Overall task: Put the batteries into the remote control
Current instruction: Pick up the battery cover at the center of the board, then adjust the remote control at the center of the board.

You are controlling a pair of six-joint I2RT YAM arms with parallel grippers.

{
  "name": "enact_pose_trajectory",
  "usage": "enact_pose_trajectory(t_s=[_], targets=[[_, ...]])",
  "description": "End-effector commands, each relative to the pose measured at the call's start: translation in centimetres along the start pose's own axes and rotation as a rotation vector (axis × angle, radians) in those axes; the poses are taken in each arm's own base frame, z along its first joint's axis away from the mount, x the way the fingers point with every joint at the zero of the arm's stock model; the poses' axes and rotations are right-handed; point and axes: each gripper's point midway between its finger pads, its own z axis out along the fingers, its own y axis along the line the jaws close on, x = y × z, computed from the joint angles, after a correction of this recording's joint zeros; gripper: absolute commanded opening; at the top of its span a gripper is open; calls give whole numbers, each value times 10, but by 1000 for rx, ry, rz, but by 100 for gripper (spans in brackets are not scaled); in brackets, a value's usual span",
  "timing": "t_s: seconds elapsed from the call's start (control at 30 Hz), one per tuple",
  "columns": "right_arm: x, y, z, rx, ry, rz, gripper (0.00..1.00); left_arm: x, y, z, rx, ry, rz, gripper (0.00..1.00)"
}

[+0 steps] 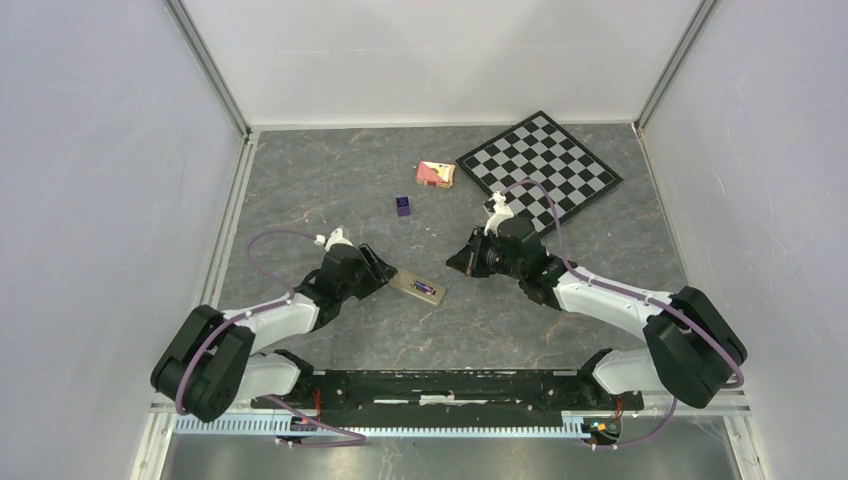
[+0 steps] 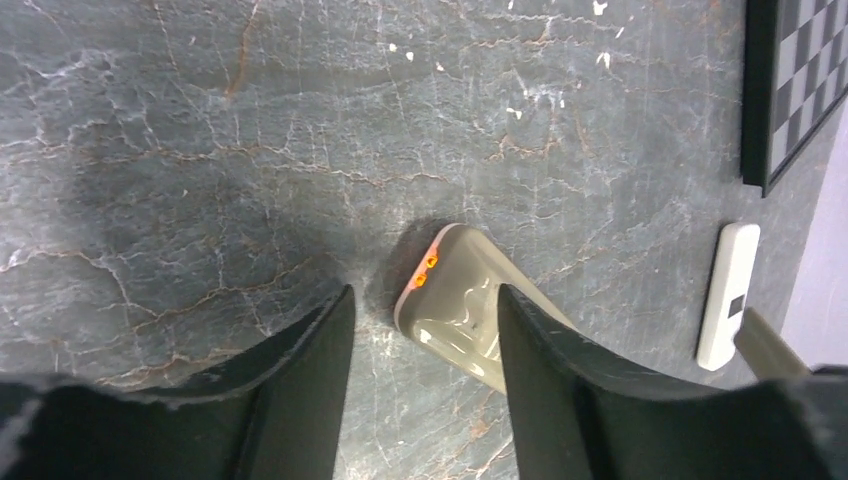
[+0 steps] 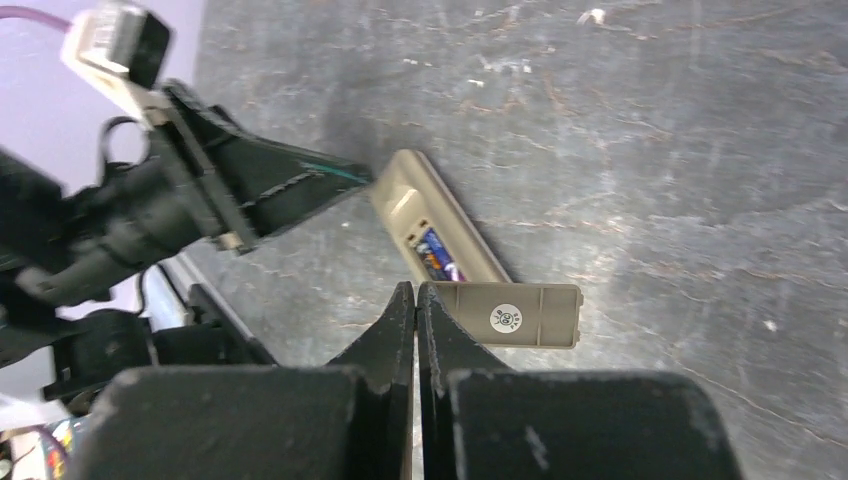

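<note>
The olive-tan remote control (image 1: 418, 290) lies back up on the dark table between the two arms. Purple-blue batteries (image 3: 437, 255) sit in its bay, which has no cover on it. My left gripper (image 2: 425, 300) is open around the remote's end, the one with two orange lights (image 2: 426, 270). Its right finger overlaps the shell and its left finger stands clear. My right gripper (image 3: 415, 288) is shut just short of the remote's other end. A tan battery cover (image 3: 510, 315) with a white sticker shows right beside its fingertips. I cannot tell whether the cover is pinched.
A chessboard (image 1: 540, 165) lies at the back right, with a pink box (image 1: 435, 174) and a small purple block (image 1: 402, 205) to its left. A white remote (image 2: 728, 295) lies near the board's edge. White walls close in three sides.
</note>
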Motion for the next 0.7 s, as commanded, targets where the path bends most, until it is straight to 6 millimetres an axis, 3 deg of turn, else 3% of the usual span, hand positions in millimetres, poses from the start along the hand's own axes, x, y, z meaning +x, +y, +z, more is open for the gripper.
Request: enact_pose_trajectory(t_s=[0.0, 0.1, 0.23, 0.47, 0.67], targets=[[-12, 38, -8, -153, -25, 44, 0, -15, -16, 10, 54, -33, 46, 56], [-10, 38, -10, -157, -23, 44, 0, -23, -9, 18, 9, -47, 117, 56], [-8, 36, -11, -155, -19, 48, 0, -9, -20, 21, 80, 25, 99, 53], [-7, 48, -14, -226, -26, 120, 0, 23, -21, 6, 143, 138, -44, 43], [-9, 66, -19, -333, -36, 225, 0, 28, -17, -8, 154, 134, -91, 43]])
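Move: The remote control lies face down just off the left hand, its left end almost at the fingertips and its middle about 6 cm to the right, 2 cm back and 2 cm lower. The purple box stands some 19 cm ahead of the left hand and 2 cm to its right. From the right hand, which already holds the battery cover, the remote's middle is about 7 cm left, 2 cm ahead and 9 cm below. Low over the table, the left hand goes forward about 2 cm, then swings back some 3 cm and to the right about 2 cm, narrowing its partly open fingers and drawing the remote's left end back towards the base. The right hand keeps the battery cover pinched above the remote, easing back, left and up about 2 cm each while its fingers tilt up some 15 degrees. ##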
